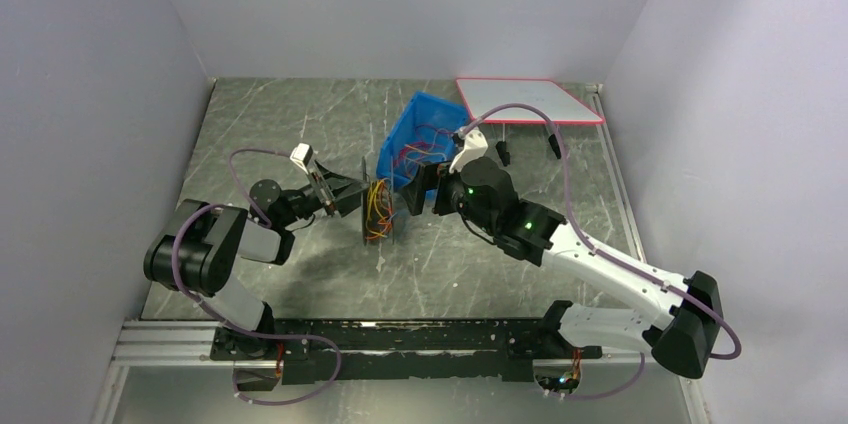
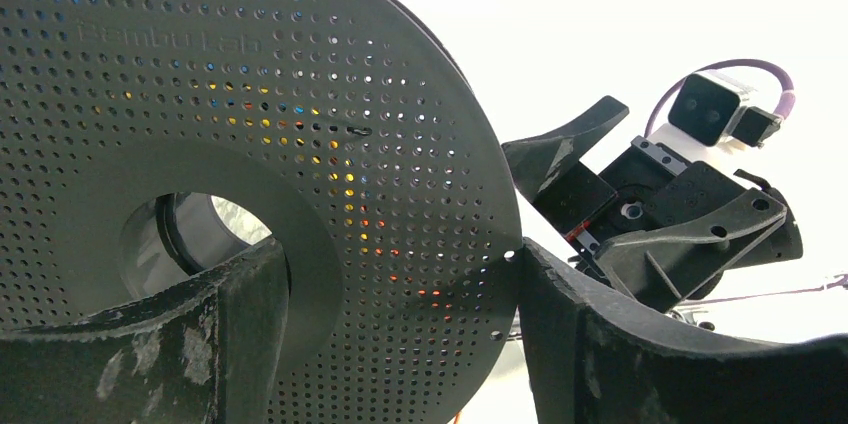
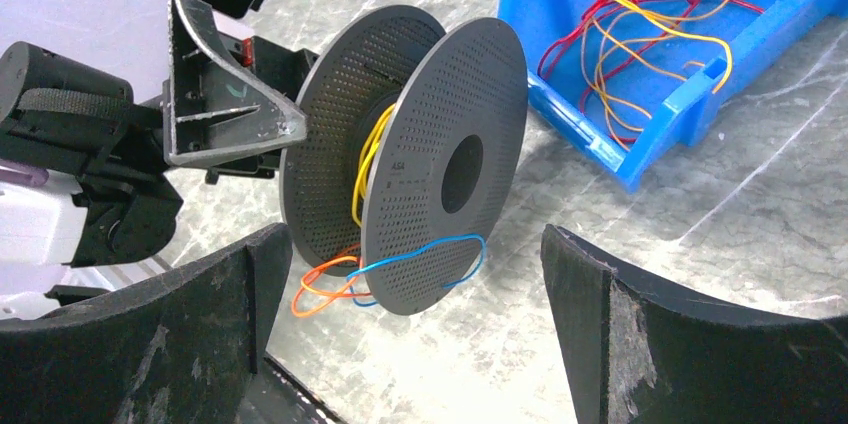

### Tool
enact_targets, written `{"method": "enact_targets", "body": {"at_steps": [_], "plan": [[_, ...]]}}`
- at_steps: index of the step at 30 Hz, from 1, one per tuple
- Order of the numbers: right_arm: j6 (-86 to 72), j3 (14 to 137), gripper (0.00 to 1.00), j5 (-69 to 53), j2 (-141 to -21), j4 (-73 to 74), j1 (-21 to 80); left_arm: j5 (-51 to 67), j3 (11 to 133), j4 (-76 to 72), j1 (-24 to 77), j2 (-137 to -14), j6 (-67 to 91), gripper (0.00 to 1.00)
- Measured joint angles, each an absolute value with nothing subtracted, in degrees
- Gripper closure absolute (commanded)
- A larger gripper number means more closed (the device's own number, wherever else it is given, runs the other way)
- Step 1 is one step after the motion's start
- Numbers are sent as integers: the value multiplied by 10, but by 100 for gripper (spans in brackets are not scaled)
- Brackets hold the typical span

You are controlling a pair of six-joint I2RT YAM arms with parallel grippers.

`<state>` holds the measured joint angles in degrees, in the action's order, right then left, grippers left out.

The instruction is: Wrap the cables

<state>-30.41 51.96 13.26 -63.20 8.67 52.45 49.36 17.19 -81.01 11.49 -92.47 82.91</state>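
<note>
The dark grey perforated spool (image 1: 378,212) stands on edge in mid-table, and my left gripper (image 1: 352,196) is shut on its left flange (image 2: 300,144), one finger at the hub hole and one at the rim. Yellow cable (image 3: 368,159) is wound on the core; an orange loop (image 3: 320,289) and a blue cable (image 3: 430,254) hang off the bottom. My right gripper (image 1: 420,189) faces the spool (image 3: 445,169) from the right, open, with nothing between its fingers. More red, orange and yellow cables (image 3: 650,24) lie loose in the blue bin (image 3: 600,134).
The blue bin (image 1: 430,106) sits tipped just behind the spool. A white board with a red edge (image 1: 525,99) lies at the back right, with two small dark pieces (image 1: 503,154) next to it. Grey walls close in on three sides.
</note>
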Motion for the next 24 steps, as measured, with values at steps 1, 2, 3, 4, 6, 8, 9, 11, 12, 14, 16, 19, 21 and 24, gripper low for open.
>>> {"method": "enact_targets", "body": {"at_steps": [1, 2, 3, 4, 6, 8, 9, 11, 12, 14, 16, 19, 21, 24], "plan": [[-304, 520, 1, 133, -634, 87, 524, 494, 172, -810, 114, -925, 830, 47], [-304, 520, 1, 133, -635, 87, 524, 494, 172, -810, 114, -925, 830, 41], [-304, 520, 1, 133, -636, 87, 524, 494, 172, -810, 113, -925, 830, 35], [-304, 520, 1, 133, -637, 87, 524, 494, 171, -810, 113, -925, 830, 29], [-304, 520, 1, 133, -637, 87, 524, 494, 170, -810, 112, -925, 830, 16], [-305, 519, 1, 133, -637, 87, 524, 495, 169, -811, 111, -924, 830, 0], [-305, 519, 1, 133, -637, 87, 524, 496, 167, -810, 110, -924, 827, 0], [-307, 519, 1, 133, -637, 87, 525, 498, 158, -809, 109, -925, 826, 0], [-307, 519, 1, 132, -637, 87, 524, 501, 155, -809, 109, -924, 826, 0], [-308, 519, 1, 133, -637, 87, 524, 504, 153, -809, 109, -922, 823, 0], [-309, 519, 1, 133, -637, 88, 524, 505, 152, -809, 109, -918, 818, 0], [-309, 519, 1, 133, -637, 89, 525, 506, 152, -809, 109, -910, 814, 0], [-309, 519, 1, 132, -637, 89, 524, 507, 152, -809, 109, -903, 809, 0], [-309, 519, 1, 133, -637, 90, 524, 508, 151, -809, 106, -891, 802, 0]]}}
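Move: The left hand still grips the upright spool's near flange, one finger in the hub hole and one over the rim. The spool's middle is about 5 cm to its right, level fore-and-aft and some 6 cm below. The blue box lies about 14 cm ahead and 15 cm right of the left hand, 13 cm lower. From the right hand the spool is about 3 cm ahead, 8 cm left and 13 cm below. The left fingers open fully, releasing their grip on the spool's flange, as the hand eases back about 1 cm. ##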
